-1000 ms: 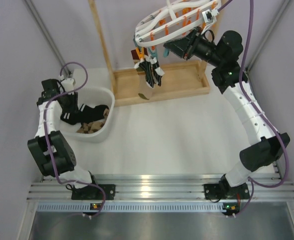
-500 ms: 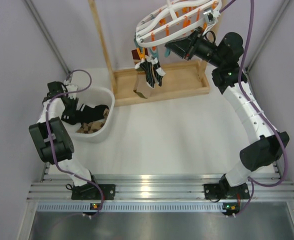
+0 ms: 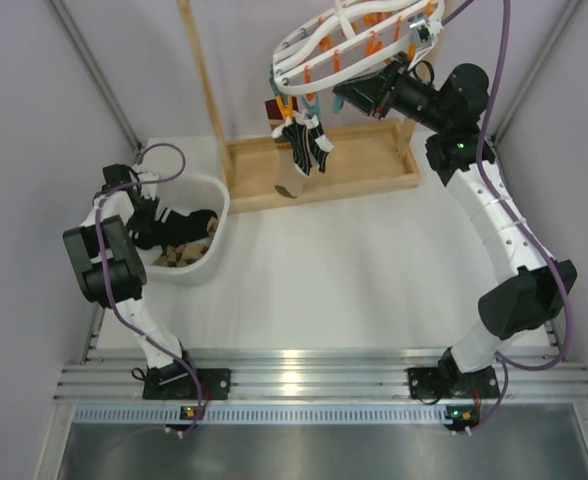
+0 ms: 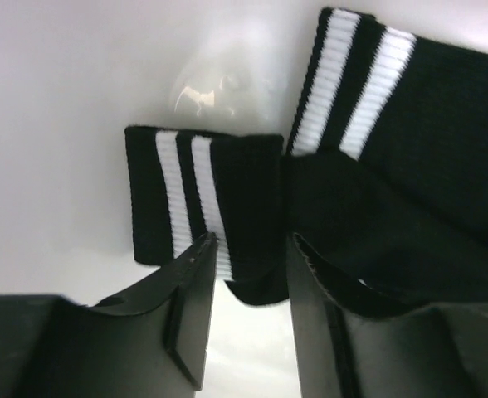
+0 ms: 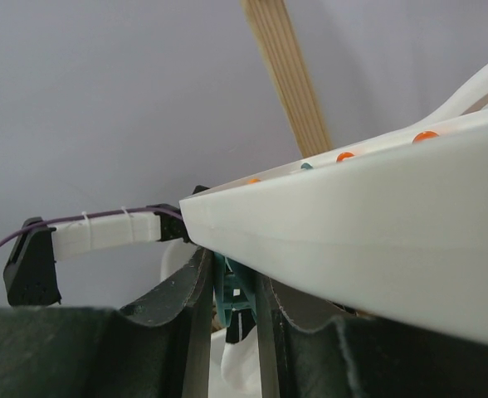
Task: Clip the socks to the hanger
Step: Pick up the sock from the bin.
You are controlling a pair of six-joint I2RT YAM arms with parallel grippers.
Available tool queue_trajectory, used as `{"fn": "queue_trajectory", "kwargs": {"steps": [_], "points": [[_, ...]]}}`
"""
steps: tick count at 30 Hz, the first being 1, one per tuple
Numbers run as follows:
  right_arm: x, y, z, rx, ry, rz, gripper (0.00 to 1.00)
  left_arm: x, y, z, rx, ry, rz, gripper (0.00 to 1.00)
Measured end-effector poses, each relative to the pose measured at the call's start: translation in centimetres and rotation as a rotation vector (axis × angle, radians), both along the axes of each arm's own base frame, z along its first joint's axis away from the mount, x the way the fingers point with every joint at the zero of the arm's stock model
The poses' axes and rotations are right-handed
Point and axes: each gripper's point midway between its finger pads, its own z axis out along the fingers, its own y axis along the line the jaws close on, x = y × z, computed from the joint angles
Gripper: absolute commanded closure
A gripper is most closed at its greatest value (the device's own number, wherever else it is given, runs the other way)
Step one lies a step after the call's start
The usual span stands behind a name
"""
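Two black socks with white cuff bands lie in the white tub: one (image 4: 202, 195) flat, the other (image 4: 410, 166) to its right. My left gripper (image 4: 252, 240) reaches into the tub, open, and the lower edge of the flat sock sits between its fingertips. In the top view that gripper (image 3: 146, 228) is at the tub's left side beside the dark socks (image 3: 192, 222). The white hanger (image 3: 354, 40) hangs at the top; dark socks (image 3: 304, 148) dangle clipped to it. My right gripper (image 5: 231, 274) is under the hanger frame (image 5: 377, 232), shut on a teal clip peg (image 5: 234, 294).
The white tub (image 3: 217, 195) stands at the left and also holds tan pieces (image 3: 179, 256). A wooden stand (image 3: 324, 175) with an upright post (image 3: 202, 80) sits at the back. A purple cable (image 5: 103, 228) runs by the right wrist.
My left arm's elbow has drawn up toward the tub and its jaws have narrowed slightly around the sock's edge. The right gripper has stayed on the peg, and the hanger shifted a little.
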Motion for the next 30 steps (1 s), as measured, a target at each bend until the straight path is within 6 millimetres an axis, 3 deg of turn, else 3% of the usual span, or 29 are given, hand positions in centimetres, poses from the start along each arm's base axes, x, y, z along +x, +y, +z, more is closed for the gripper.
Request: {"fn": "queue_trajectory", "kwargs": {"steps": [5,11,17,20,23,30], "points": [[0.2,-0.3,-0.1,-0.005,0.0,0.002,1.0,0.9,0.7,-1.4,0.013,0.019,0.011,0.64],[0.3,-0.6,-0.1,-0.007,-0.004,0.003,1.0,1.7,1.0,-1.8,0.007,0.014,0.016,0.97],[0.3,-0.8,-0.1,-0.009,-0.004,0.005,1.0,1.6,0.1,-1.0,-0.038,-0.001,0.015,1.0],[0.2,-0.8,-0.1,-0.008,-0.004,0.006,1.0,0.8,-0.9,1.8,-0.067,-0.027,0.016,1.0],[0.2,-0.8,0.1,0.0,0.003,0.009,1.0,0.0,-1.8,5.9,-0.083,-0.077,0.008,1.0],[0.1,-0.8,0.2,0.036,0.022,0.006,1.0,0.6,-5.0,18.9,-0.176,-0.345,-0.041,1.0]]}}
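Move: The black striped sock lies in the bin under the open left gripper. Its middle is about 5 cm to the right, 1 cm ahead and 3 cm below, and its striped cuff is some 2 cm ahead and 1 cm left. A second striped cuff lies about 5 cm ahead and 4 cm right, and the brown sock 6 cm back and 9 cm right, both a little below. From the right hand the black sock is some 43 cm left, 2 cm ahead and 46 cm below. Ease the left gripper down and forward, about 2 cm each way, onto the black sock beside its striped cuff, and shut the fingers to pinch the cloth. Then lift, slowly at first and then fast, some 19 cm up off the bin floor, drifting about 5 cm right and tipping the fingers some 20 degrees forward and up while keeping the pinch. ##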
